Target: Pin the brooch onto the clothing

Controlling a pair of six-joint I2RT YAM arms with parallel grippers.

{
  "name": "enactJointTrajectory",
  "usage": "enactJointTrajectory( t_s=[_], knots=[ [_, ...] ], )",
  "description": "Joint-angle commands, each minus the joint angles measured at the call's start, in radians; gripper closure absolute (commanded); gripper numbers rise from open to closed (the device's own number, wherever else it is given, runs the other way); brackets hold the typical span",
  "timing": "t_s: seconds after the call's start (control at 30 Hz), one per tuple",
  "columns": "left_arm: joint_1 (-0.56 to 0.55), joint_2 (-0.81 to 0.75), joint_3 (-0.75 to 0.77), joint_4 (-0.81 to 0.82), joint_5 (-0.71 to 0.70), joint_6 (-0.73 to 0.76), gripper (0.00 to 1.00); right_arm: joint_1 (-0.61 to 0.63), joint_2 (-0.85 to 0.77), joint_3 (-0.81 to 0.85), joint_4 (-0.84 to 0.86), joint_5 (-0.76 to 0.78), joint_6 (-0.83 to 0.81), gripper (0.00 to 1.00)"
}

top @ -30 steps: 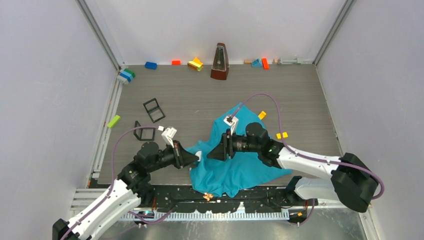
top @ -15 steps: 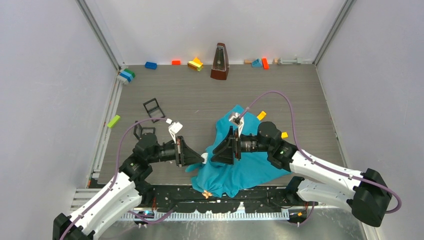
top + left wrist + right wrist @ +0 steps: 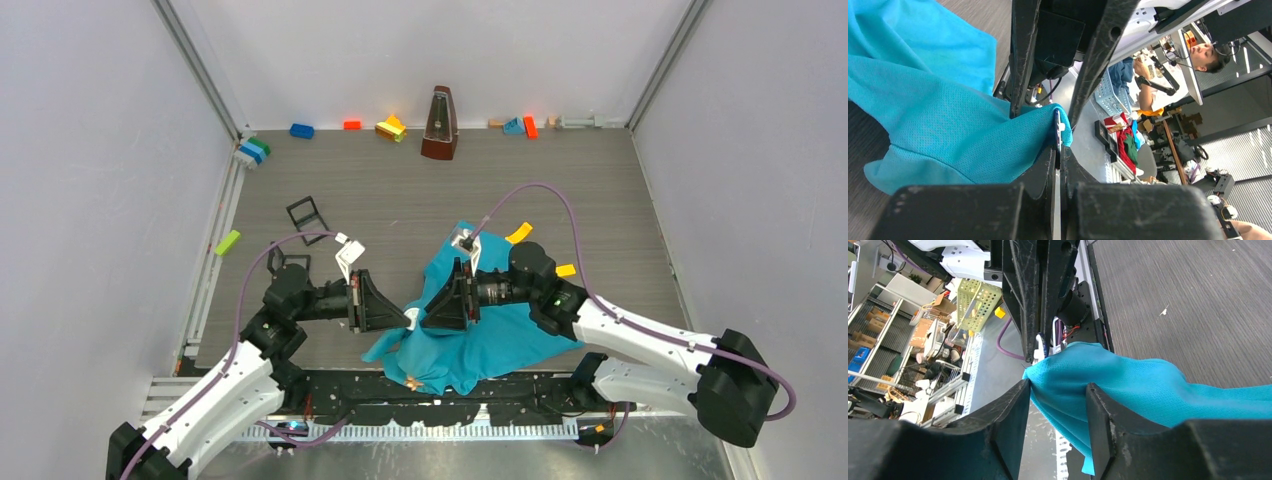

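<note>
The clothing, a teal-blue T-shirt (image 3: 480, 335), lies crumpled at the near middle of the table, its left edge lifted. My left gripper (image 3: 403, 318) and right gripper (image 3: 424, 312) meet tip to tip at that edge. The left gripper (image 3: 1058, 150) is shut on a thin white and dark piece, the brooch (image 3: 1056, 125), pressed against the fabric (image 3: 948, 130). The brooch (image 3: 1040, 347) also shows in the right wrist view, between the left arm's fingers. My right gripper (image 3: 1058, 385) stands open, with a fold of the shirt (image 3: 1128, 385) running between its jaws.
A brown metronome (image 3: 439, 125) stands at the back wall among several coloured bricks (image 3: 391, 128). Black wire frames (image 3: 307, 218) lie at the left and yellow bricks (image 3: 566, 270) to the right of the shirt. A small orange thing (image 3: 413, 381) lies on the near rail.
Both grippers have risen at the shirt's left edge. The shirt has been pulled toward the near left, and the right jaws have narrowed slightly.
</note>
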Motion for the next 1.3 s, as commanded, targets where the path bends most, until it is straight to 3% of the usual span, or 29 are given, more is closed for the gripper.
enactJointTrajectory(
  t_s=[0.0, 0.53, 1.03, 1.27],
  knots=[
    [0.006, 0.0, 0.034, 0.088, 0.04, -0.026, 1.0, 0.002, 0.017, 0.03, 0.079, -0.029, 0.009, 0.53],
    [0.007, 0.012, 0.034, 0.096, 0.058, -0.031, 1.0, 0.018, 0.047, 0.032, 0.184, -0.055, 0.079, 0.55],
    [0.006, 0.009, 0.042, 0.098, 0.07, -0.04, 1.0, 0.028, 0.134, 0.054, 0.18, -0.003, 0.088, 0.69],
    [0.007, 0.008, 0.045, 0.096, 0.071, -0.038, 1.0, 0.028, 0.132, 0.036, 0.166, 0.063, 0.093, 0.81]
  ],
)
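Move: The left hand already holds the brooch upright at its fingertips, where the clothing's raised edge drapes over it. For the right hand, brooch and edge lie about 3 cm to its left, level in height. The orange charm is some 15 cm back of the right hand, 2 cm to its left and 20 cm down; the black frame is about 8 cm ahead and 24 cm left of the left hand, far below. Right hand eases about 2 cm left onto the brooch, fingers half closing to pinch the clothing's fold; left holds. ##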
